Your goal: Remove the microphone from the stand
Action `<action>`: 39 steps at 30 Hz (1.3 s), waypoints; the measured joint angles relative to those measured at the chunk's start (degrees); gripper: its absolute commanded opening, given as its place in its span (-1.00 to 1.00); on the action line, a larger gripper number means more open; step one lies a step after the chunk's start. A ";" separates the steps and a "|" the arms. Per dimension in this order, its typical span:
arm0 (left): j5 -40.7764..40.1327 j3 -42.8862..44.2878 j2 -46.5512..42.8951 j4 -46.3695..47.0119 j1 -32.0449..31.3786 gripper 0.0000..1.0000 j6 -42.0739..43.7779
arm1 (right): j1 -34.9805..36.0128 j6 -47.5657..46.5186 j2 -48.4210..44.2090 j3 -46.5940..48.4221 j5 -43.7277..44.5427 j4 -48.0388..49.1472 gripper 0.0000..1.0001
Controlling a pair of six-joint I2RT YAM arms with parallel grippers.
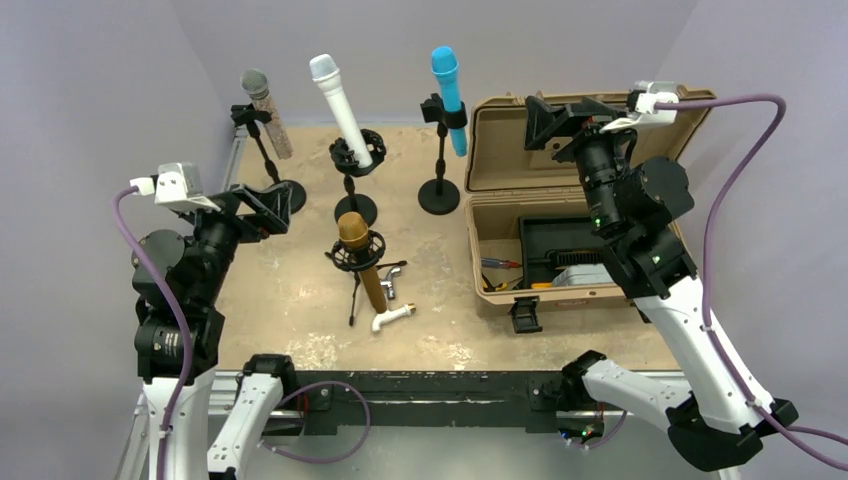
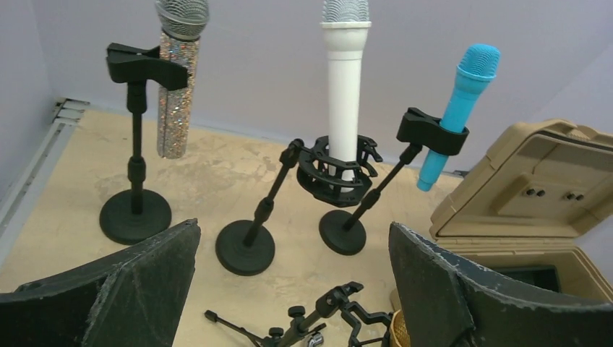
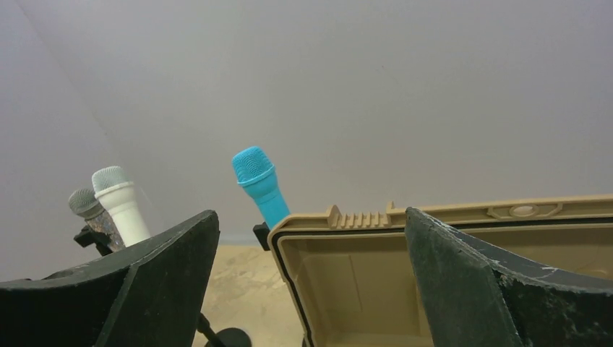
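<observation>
Four microphones sit in stands on the tan table. A glitter silver one (image 1: 268,120) (image 2: 176,87) is at the far left. A white one (image 1: 340,110) (image 2: 345,87) sits in a shock mount. A blue one (image 1: 448,85) (image 2: 455,108) (image 3: 262,186) is clipped at a tilt. A gold one (image 1: 362,260) sits in a tripod shock mount stand (image 1: 352,285) near the middle; only its head edge (image 2: 397,334) shows in the left wrist view. My left gripper (image 1: 268,208) (image 2: 294,225) is open and empty, left of the gold microphone. My right gripper (image 1: 560,122) (image 3: 311,213) is open and empty, raised over the case lid.
An open tan hard case (image 1: 505,150) (image 2: 520,188) (image 3: 340,282) stands at the right with tools inside. A white pipe fitting (image 1: 392,318) and a small metal fitting (image 1: 390,285) lie by the tripod's feet. Round black stand bases (image 2: 246,247) stand at the back.
</observation>
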 measured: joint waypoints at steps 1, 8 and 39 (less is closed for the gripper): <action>0.85 -0.17 0.02 0.17 -0.07 1.00 0.00 | -0.04 -0.02 0.04 -0.17 -0.52 0.22 0.98; 7.89 -0.28 1.33 1.97 -0.35 1.00 0.04 | -0.11 -0.24 0.24 -1.44 -7.50 1.38 0.98; 18.45 -0.20 6.29 0.59 -2.93 0.94 -0.04 | 27.17 5.38 18.51 -8.31 -33.00 11.72 0.85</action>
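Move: From the right hand, the golden microphone's head lies roughly 34 cm left, 6 cm back and 20 cm below. The white microphone stands about 21 cm farther out than that head, 4 cm more to the left and some 6 cm higher; the blue one is about 17 cm ahead of the right hand, 13 cm left and 15 cm down. From the left hand, the golden head is about 16 cm right, 5 cm ahead and 8 cm below; the white microphone is 22 cm ahead, 10 cm right. Swinging fast to its left, some 29 cm, while sinking and drawing back, the right hand turns about 60 degrees counter-clockwise and comes close above and to the right of the golden microphone's head, fingers wide open. The open left hand shifts right and slightly down towards the same microphone, turning clockwise, then eases back left about 2 cm. ##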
